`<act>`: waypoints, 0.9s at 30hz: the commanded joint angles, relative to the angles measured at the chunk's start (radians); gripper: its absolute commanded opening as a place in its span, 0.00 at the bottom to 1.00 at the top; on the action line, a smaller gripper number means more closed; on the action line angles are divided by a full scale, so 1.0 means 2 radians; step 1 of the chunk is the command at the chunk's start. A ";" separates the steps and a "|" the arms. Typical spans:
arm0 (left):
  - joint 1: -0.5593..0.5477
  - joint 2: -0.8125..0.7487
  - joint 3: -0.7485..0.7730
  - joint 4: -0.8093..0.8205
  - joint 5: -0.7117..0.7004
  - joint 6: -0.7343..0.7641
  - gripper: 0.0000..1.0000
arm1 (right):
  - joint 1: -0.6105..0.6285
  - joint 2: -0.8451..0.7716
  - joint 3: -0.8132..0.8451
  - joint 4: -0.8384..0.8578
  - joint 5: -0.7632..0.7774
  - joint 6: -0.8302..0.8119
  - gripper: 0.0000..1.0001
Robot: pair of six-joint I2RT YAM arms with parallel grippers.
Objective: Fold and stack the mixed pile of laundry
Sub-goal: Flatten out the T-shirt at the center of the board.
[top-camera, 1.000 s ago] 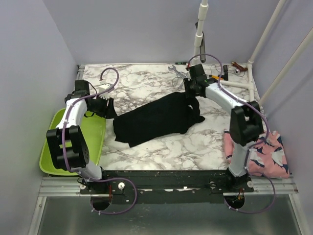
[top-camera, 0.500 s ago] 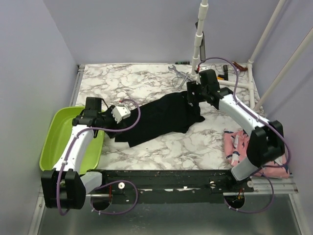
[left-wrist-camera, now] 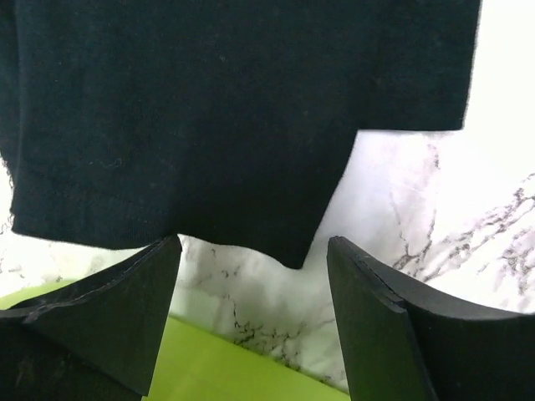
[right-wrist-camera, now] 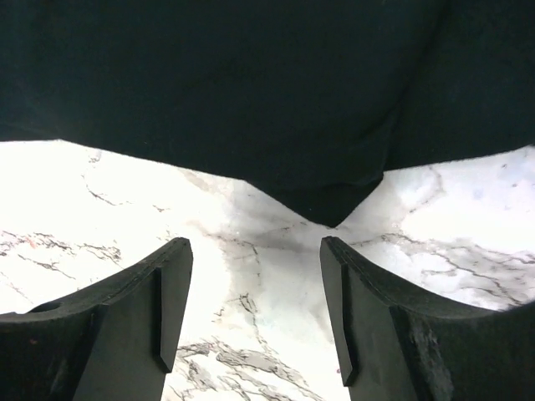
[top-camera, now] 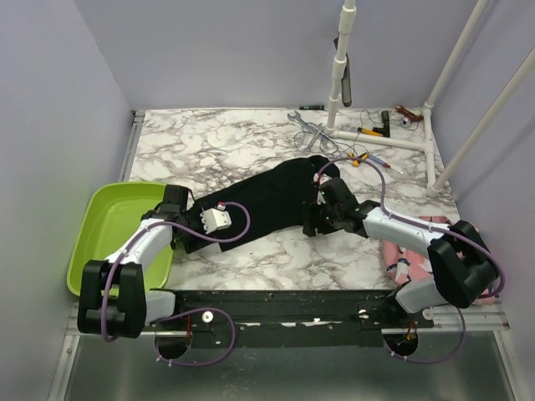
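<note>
The large black garment (top-camera: 267,196) lies spread diagonally across the middle of the marble table (top-camera: 217,150). My left gripper (top-camera: 194,236) is low at its near-left corner, open and holding nothing. In the left wrist view the black hem (left-wrist-camera: 234,109) lies just ahead of the fingertips of the left gripper (left-wrist-camera: 252,246). My right gripper (top-camera: 312,221) is open at the garment's near-right edge; in the right wrist view a black corner (right-wrist-camera: 330,200) points toward the empty gap of the right gripper (right-wrist-camera: 253,244). The pink garment (top-camera: 394,251) shows partly under the right arm. The striped garment is out of view.
The lime green basin (top-camera: 117,225) stands at the near left, and its rim (left-wrist-camera: 217,368) shows right under the left gripper. A wrench (top-camera: 305,125), screwdrivers (top-camera: 368,132) and a white pipe frame (top-camera: 393,142) are at the back right.
The right arm came from the garment's far side down to its near edge. Both grippers opened. The right arm now lies over the pink garment.
</note>
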 commanded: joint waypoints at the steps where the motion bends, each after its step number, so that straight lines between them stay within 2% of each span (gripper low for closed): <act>1: -0.001 0.035 -0.008 0.059 -0.038 0.005 0.72 | -0.002 0.002 -0.021 0.054 -0.016 0.040 0.69; 3: -0.003 0.044 -0.008 0.066 -0.037 -0.002 0.64 | -0.003 0.011 -0.024 0.056 -0.004 0.046 0.70; 6: -0.005 0.053 -0.007 0.072 -0.030 -0.012 0.64 | -0.003 0.027 -0.026 0.058 0.032 0.049 0.70; 7: -0.007 0.056 -0.006 0.073 -0.030 -0.014 0.61 | -0.003 0.031 -0.030 0.069 0.036 0.048 0.70; 9: -0.009 0.067 -0.004 0.072 -0.035 -0.016 0.53 | -0.003 0.040 -0.042 0.102 0.036 0.041 0.70; 14: -0.011 0.063 0.000 0.060 -0.026 -0.023 0.20 | -0.003 0.055 -0.053 0.171 0.063 0.017 0.67; 15: -0.011 0.062 0.001 0.057 -0.021 -0.024 0.13 | -0.003 0.056 -0.052 0.179 0.074 0.009 0.62; 16: -0.011 0.061 0.003 0.055 -0.018 -0.029 0.03 | -0.004 0.059 -0.050 0.181 0.084 0.006 0.52; 17: -0.011 0.058 0.005 0.057 -0.018 -0.038 0.00 | -0.004 0.063 -0.043 0.175 0.094 0.002 0.41; 18: -0.010 0.056 0.008 0.060 -0.023 -0.050 0.00 | -0.005 0.064 -0.034 0.162 0.100 -0.003 0.27; 20: -0.010 0.043 0.021 0.063 -0.040 -0.078 0.00 | -0.006 0.056 -0.018 0.142 0.116 -0.013 0.06; 21: -0.009 0.032 0.033 0.058 -0.048 -0.092 0.00 | -0.006 0.049 -0.002 0.125 0.130 -0.022 0.01; 27: 0.002 -0.070 0.156 0.006 -0.066 -0.173 0.00 | -0.007 -0.015 0.150 -0.039 0.242 -0.100 0.01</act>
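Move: The edge of the black T-shirt's left end lies some 3 cm straight ahead of the left hand and 1 cm below; the green bin's middle is about 17 cm left and 2 cm back. For the right hand, the shirt's near edge is roughly 4 cm ahead, 1 cm right and 3 cm down; the shirt's bunched far corner is about 16 cm ahead and 4 cm right, the folded pink garment 30 cm right and 9 cm back. Both hands reach forward about 3 cm over the shirt's edges, close to pinch them, then start lifting. ##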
